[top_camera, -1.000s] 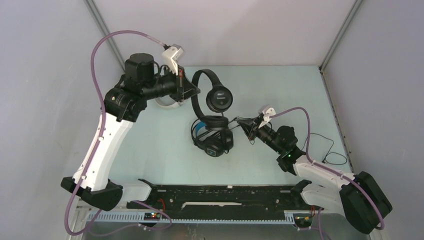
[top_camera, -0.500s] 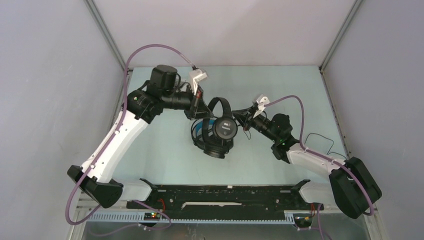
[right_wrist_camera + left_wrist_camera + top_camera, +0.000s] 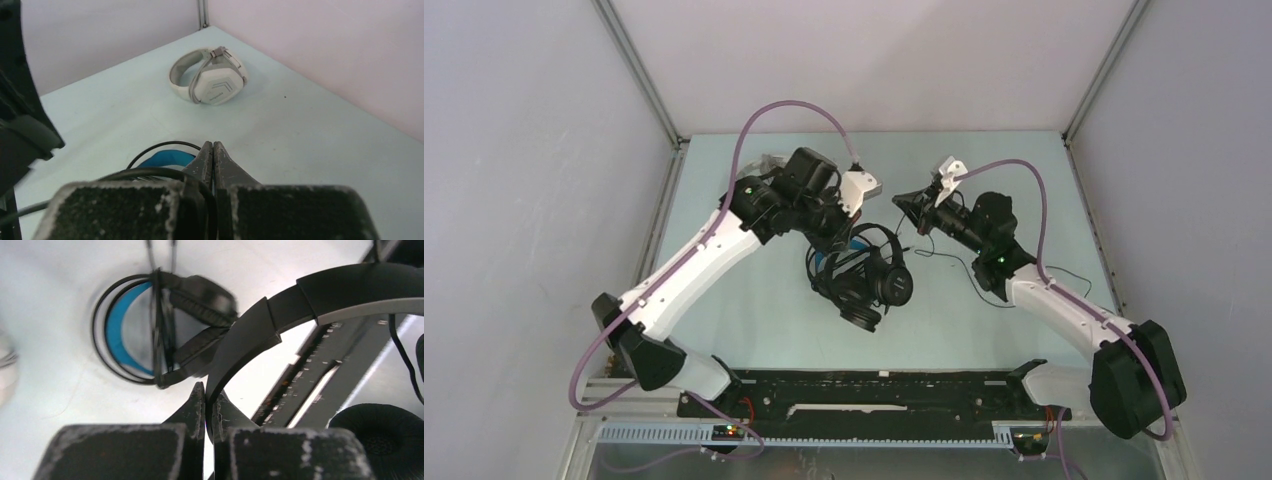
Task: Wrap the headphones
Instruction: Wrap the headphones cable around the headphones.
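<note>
My left gripper [image 3: 210, 402] is shut on the headband of the slim black headphones [image 3: 310, 295], which hang lifted above the table. From above, these black headphones [image 3: 886, 280] hang from the left gripper [image 3: 852, 234] over the blue-lined black headphones [image 3: 832, 270]; the wrist view shows that blue-lined set [image 3: 127, 337] lying flat below. A thin black cable [image 3: 150, 172] runs into my right gripper [image 3: 213, 150], which is shut on it. That right gripper [image 3: 899, 202] is raised just right of the headphones. The white-grey headphones [image 3: 207, 82] lie by the far left corner.
Loose black cable [image 3: 984, 285] trails across the table under the right arm toward the right wall. A black rail [image 3: 874, 390] runs along the near edge between the arm bases. Grey walls close in the table on three sides.
The left arm has swung right and toward the near side, carrying the black headphones over the blue-lined set. The right gripper has risen and moved farther back with the cable.
</note>
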Robot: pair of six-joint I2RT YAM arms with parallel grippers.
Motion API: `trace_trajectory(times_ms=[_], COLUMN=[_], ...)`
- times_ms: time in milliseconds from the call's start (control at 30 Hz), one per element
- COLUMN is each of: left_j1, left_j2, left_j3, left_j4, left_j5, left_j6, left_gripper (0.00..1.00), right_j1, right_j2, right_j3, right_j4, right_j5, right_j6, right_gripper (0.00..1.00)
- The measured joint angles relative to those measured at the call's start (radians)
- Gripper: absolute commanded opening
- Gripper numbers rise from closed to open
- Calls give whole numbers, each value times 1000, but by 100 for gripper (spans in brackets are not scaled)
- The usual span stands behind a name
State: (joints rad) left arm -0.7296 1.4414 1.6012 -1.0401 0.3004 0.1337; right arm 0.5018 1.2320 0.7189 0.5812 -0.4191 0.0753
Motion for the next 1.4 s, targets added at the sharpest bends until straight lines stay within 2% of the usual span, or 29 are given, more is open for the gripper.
trace_trajectory(times_ms=[300, 533, 867, 1133, 1400], left_j1=[-32, -31, -7, 6, 10], left_j2=[125, 198, 233, 239, 255], left_j3=[108, 165, 221, 222, 222], left_j4=[-77, -93, -94, -91, -73], left_j5=[-409, -613, -705, -780, -809], left_j6=[-11, -95, -231, -267, -269], left_gripper=[0, 0, 0, 0, 0], right_j1=[13, 60, 76, 108, 101], right_j2=[-10, 5, 151, 251, 366], right_j3=[264, 389, 647, 860, 1094], right_j4=[-465, -668, -959, -1244, -1455], right_j5=[5, -6, -50, 168, 271], right_j6=[-87, -37, 157, 195, 187], right_gripper=[0, 0, 0, 0, 0])
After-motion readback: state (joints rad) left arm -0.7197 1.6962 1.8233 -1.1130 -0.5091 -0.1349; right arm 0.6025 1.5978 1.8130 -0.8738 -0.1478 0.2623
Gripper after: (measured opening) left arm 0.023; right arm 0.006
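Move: The left gripper holds the black headphones by the headband; their middle is about 6 cm back, 5 cm right and 4 cm below it. From the right gripper, which has the cable pinched, that middle lies roughly 17 cm back, 4 cm left and 4 cm lower. The blue-band headphones lie on the table some 8 cm ahead, 1 cm right and 22 cm below the left gripper. Carry the hanging headphones forward and left about 13 cm with the left gripper, bringing the cups up beside the right one while turning it counter-clockwise some 40 degrees. Keep the right gripper's pinch on the cable: raise it about 4 cm, looping back and left, then forward again, and tip its fingers down about 40 degrees. Hold both grippers shut. ##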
